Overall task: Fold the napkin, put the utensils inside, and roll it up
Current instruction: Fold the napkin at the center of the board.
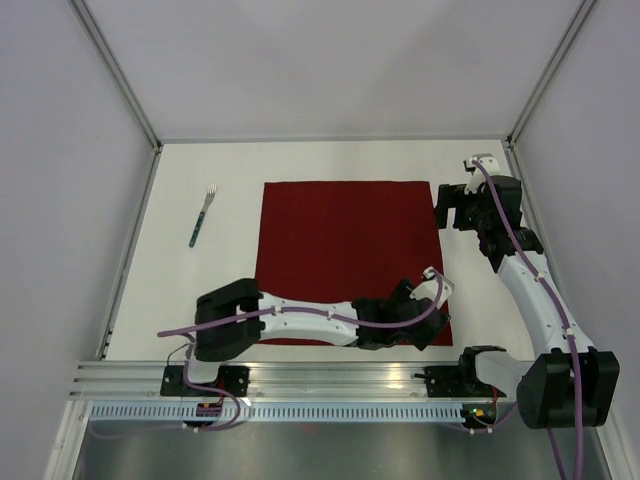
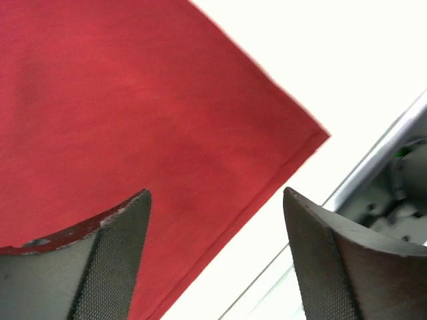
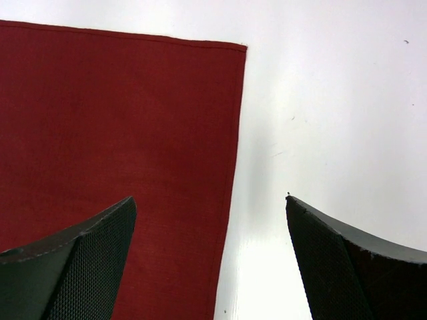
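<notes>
The dark red napkin [image 1: 345, 250] lies flat and unfolded on the white table. The fork [image 1: 203, 215] rests apart on the far left, tines pointing away. My left gripper [image 1: 432, 318] is low over the napkin's near right corner. In the left wrist view this gripper [image 2: 213, 193] is open and straddles the napkin [image 2: 133, 120] along its hemmed edge, holding nothing. My right gripper [image 1: 440, 207] hovers at the far right corner. In the right wrist view it [image 3: 210, 199] is open across the side edge of the napkin [image 3: 120, 120], with nothing between its fingers.
A metal rail [image 1: 330, 378] runs along the table's near edge, close to the left gripper, and also shows as the rail [image 2: 380, 167] in the left wrist view. Pale enclosure walls [image 1: 60, 200] bound the white table [image 1: 200, 290] at the sides and back.
</notes>
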Robot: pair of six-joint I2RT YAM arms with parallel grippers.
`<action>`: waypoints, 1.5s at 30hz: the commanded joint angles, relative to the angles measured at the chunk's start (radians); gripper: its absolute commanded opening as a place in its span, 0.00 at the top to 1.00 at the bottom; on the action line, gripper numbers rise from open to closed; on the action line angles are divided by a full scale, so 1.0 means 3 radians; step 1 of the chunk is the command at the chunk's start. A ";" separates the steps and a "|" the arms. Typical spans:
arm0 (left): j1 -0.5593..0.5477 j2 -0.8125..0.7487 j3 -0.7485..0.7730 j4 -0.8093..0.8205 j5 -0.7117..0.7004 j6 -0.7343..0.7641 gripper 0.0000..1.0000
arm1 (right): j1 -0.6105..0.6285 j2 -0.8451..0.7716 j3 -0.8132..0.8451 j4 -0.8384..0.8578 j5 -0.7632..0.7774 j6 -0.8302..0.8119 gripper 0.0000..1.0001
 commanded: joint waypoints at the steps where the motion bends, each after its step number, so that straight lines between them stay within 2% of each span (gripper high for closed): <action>1: -0.0033 0.0250 0.0334 0.0374 -0.0039 0.0015 0.19 | 0.0007 -0.0018 0.0073 0.0050 0.0194 0.0021 0.02; 6: -0.0187 0.0531 0.0503 0.0589 0.0124 0.0193 0.25 | 0.0002 -0.0069 0.0037 0.0066 0.0205 0.0026 0.02; 11: -0.0187 0.0731 0.0632 0.0620 0.0232 0.0229 0.30 | 0.0002 -0.0069 0.0037 0.0066 0.0184 0.0031 0.02; 23: -0.0207 0.1022 0.0652 0.0962 0.0396 0.0393 0.33 | -0.0003 -0.0054 0.0037 0.0045 0.0118 0.0036 0.02; 30: -0.0212 0.1109 0.0601 0.1039 0.0360 0.0378 0.39 | -0.0003 -0.0054 0.0032 0.0045 0.0107 0.0036 0.02; 33: -0.0207 0.1130 0.0576 0.1054 0.0329 0.0373 0.44 | 0.0002 -0.0048 0.0032 0.0045 0.0097 0.0036 0.02; 36: -0.0207 0.1155 0.0565 0.1065 0.0304 0.0373 0.53 | 0.0002 -0.0038 0.0027 0.0035 0.0087 0.0036 0.02; 42: -0.0207 0.1196 0.0555 0.1065 0.0273 0.0378 0.79 | 0.0002 -0.0013 0.0032 0.0025 0.0072 0.0041 0.02; 45: -0.0207 0.1171 0.0530 0.1065 0.0247 0.0373 0.89 | -0.0003 -0.0008 0.0037 0.0025 0.0072 0.0036 0.02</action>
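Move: The napkin's near right corner, flat on the board, lies about 9 cm to the left hand's right, 3 cm back and some 8 cm below. The metal rail runs roughly 5 cm behind that corner, the right arm's shoulder stands about 7 cm to the corner's right, and the napkin's middle is about 17 cm ahead and 13 cm left of the hand. From the right hand, the corner is about 25 cm straight back and 18 cm below. Pinches the napkin's near right corner between the left fingertips: the hand swings about 9 cm to the right and slightly back towards the corner while sinking, turning some 10 degrees clockwise, then drops nearly straight down for the last few centimetres (about 7 cm lower overall). The fingers narrow gradually on the way, then close almost fully once the hand has stopped low. ##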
